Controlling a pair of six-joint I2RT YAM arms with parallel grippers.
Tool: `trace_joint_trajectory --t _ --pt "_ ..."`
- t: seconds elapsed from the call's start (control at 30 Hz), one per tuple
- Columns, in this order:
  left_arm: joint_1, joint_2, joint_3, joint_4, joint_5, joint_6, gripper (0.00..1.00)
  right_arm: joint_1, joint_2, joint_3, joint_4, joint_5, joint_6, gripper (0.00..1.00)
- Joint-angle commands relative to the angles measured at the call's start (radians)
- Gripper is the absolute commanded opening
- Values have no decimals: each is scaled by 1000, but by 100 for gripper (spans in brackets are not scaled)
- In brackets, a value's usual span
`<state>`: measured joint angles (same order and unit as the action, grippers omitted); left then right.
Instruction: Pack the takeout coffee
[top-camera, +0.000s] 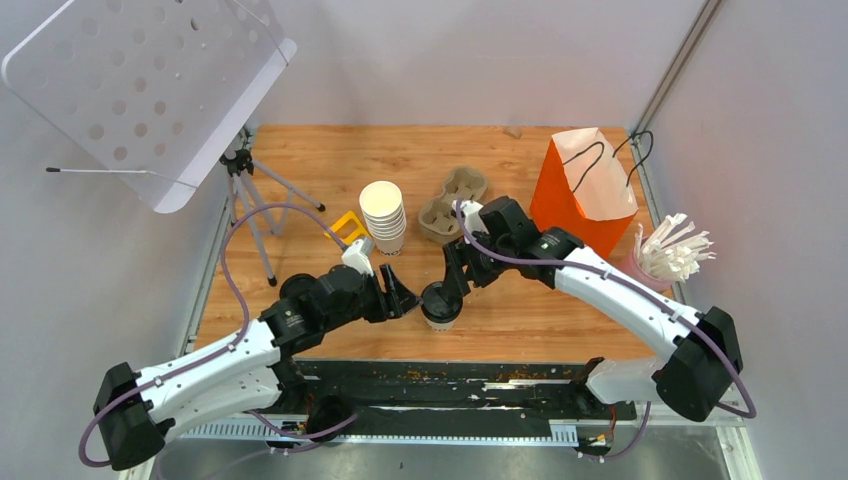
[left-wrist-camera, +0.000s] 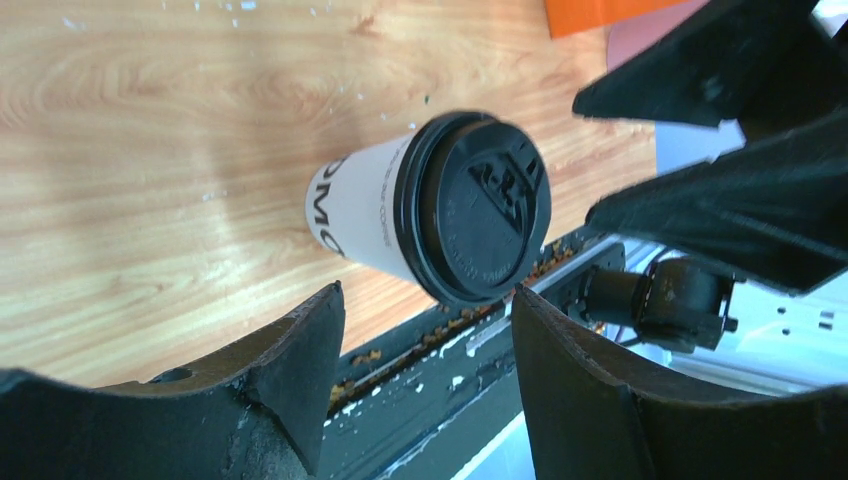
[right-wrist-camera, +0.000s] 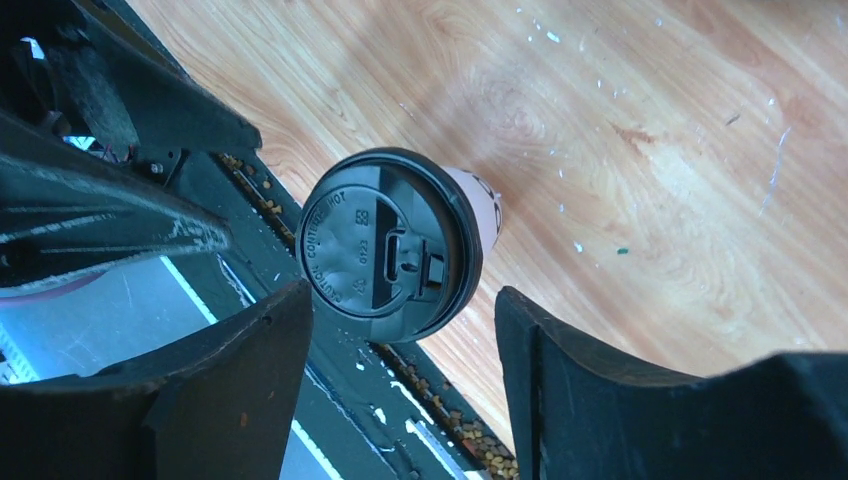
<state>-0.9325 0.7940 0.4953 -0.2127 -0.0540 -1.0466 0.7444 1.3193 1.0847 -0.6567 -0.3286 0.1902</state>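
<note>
The takeout coffee (top-camera: 440, 305), a white paper cup with dark lettering and a round black lid, stands upright near the table's front edge. My left gripper (top-camera: 405, 297) sits just left of it, open, with its jaws apart from the cup. In the left wrist view the takeout coffee (left-wrist-camera: 365, 215) lies beyond the left gripper (left-wrist-camera: 428, 300), and nothing is between the fingers. My right gripper (top-camera: 455, 275) hovers above and slightly behind the cup, open. From the right wrist the cup's lid (right-wrist-camera: 390, 245) shows below the right gripper (right-wrist-camera: 402, 300), untouched.
A stack of lidless white cups (top-camera: 384, 215) and a cardboard cup carrier (top-camera: 452, 203) stand behind. An open orange paper bag (top-camera: 585, 190) stands at the back right, beside a pink holder of white sticks (top-camera: 672, 255). A tripod (top-camera: 250, 190) stands at the left. A dark rail (top-camera: 450, 385) runs along the near edge.
</note>
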Motion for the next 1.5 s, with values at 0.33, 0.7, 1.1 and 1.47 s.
trace_joint_trajectory --t 0.33,0.7,1.1,1.47 --pt "53 173 79 101 24 101 67 -19 -77 -146 152 13 168 57" --pt "60 225 58 130 63 109 50 -49 -34 -200 196 -35 150 34" --pt "59 310 14 1 74 94 40 -70 -69 -351 265 -23 149 29" --pt "59 365 -91 -57 76 39 34 -132 -92 -460 321 -73 122 29"
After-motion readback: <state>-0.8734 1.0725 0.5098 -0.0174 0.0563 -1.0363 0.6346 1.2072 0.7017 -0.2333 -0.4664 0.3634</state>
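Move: The coffee cup with its black lid stands about 6 cm to the right of my left hand and 2 cm ahead, its middle some 9 cm below. From my right hand it is 3 cm to the left, 1 cm back and about 10 cm below. The white cup stack is roughly 22 cm ahead of my left hand and 6 cm left; the cardboard carrier is about 28 cm straight ahead of my right hand. I bring both hands down onto opposite sides of the coffee's lid, drawing my fingers partly closed. My left hand goes forward 2 cm, sinks about 3.5 cm and eases right onto the near-left rim; my right hand dips back, then comes forward again, sinking some 4.5 cm and rolling its left side up about 10 degrees. Fingertips of both hands come to bear on the lid. ##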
